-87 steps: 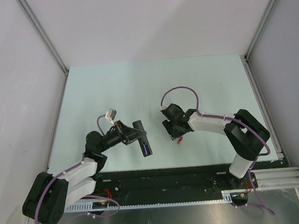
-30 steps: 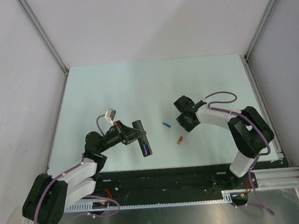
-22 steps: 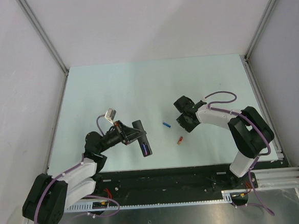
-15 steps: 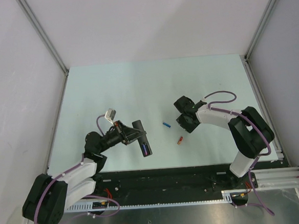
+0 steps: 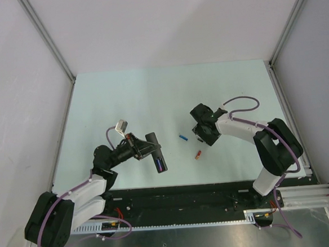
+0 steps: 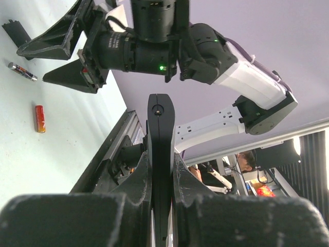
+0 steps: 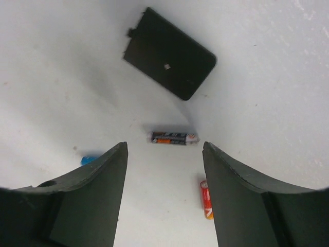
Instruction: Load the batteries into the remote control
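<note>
The remote control point(image 5: 157, 155), a slim black bar, is held off the table with my left gripper point(image 5: 145, 149) shut on it; in the left wrist view it stands edge-on point(image 6: 160, 128) between the jaws of the left gripper point(image 6: 161, 159). A blue battery point(image 5: 183, 138) and a red-orange battery point(image 5: 198, 154) lie on the table. My right gripper point(image 5: 200, 137) hovers beside them, open and holding nothing. In the right wrist view the right gripper point(image 7: 164, 149) frames a dark orange-banded battery point(image 7: 175, 138). The red battery point(image 7: 205, 199) lies by the right finger, and a blue end point(image 7: 90, 159) peeks from behind the left finger.
A flat black battery cover point(image 7: 169, 53) lies on the table just beyond the dark battery, also seen as the cover point(image 6: 15, 32) from the left wrist. The pale table point(image 5: 151, 96) is fenced by metal rails, with the black arm-base rail point(image 5: 181, 198) along its near edge.
The right gripper's jaws have spread wider and its head has shifted slightly up. The left arm, the remote and the batteries have not moved.
</note>
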`<action>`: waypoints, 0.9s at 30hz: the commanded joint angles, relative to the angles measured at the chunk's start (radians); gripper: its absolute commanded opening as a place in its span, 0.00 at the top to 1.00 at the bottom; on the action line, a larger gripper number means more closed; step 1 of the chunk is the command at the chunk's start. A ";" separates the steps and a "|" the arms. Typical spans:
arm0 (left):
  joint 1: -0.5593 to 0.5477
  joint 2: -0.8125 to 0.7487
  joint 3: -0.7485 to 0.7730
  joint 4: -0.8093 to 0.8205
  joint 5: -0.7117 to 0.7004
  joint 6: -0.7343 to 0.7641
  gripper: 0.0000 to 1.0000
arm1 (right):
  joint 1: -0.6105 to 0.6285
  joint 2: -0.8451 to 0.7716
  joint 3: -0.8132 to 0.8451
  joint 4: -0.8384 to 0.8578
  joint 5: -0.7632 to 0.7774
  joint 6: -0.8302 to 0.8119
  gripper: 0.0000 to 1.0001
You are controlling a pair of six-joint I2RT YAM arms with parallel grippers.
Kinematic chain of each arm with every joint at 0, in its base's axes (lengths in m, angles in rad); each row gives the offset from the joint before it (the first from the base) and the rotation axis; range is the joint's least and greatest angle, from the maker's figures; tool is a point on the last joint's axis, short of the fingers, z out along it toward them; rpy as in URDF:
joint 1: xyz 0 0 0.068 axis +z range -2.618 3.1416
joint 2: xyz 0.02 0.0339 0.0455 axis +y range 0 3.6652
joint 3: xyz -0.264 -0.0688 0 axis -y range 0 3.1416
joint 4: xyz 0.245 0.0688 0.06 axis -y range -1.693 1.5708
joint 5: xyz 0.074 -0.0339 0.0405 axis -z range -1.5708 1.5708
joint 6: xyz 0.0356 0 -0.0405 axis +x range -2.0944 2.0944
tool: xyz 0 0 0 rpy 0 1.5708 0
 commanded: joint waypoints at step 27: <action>0.008 -0.050 -0.013 0.029 0.001 0.027 1.00 | 0.067 -0.014 0.108 0.028 -0.191 -1.323 0.58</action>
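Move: Just under the open right fingers, about 2 cm below the hand point, lies the dark-and-orange battery, its length running from one finger towards the other. The blue battery is about 8 cm left and 3 cm ahead of the hand, the red battery 6 cm back and 2 cm left, and the black cover roughly 4 cm ahead and 6 cm right. From the left hand, which holds the remote, the dark battery lies some 12 cm ahead, 21 cm right and 19 cm down. Lifting clear of the dark battery, the right hand shoots up about 8 cm, then sinks halfway back, drifting 2 cm left. It swings counter-clockwise some 70 degrees with a tilt lowering its left side, taking the finger gap from in line with the battery to across it. The empty fingers part-close on the way down. ##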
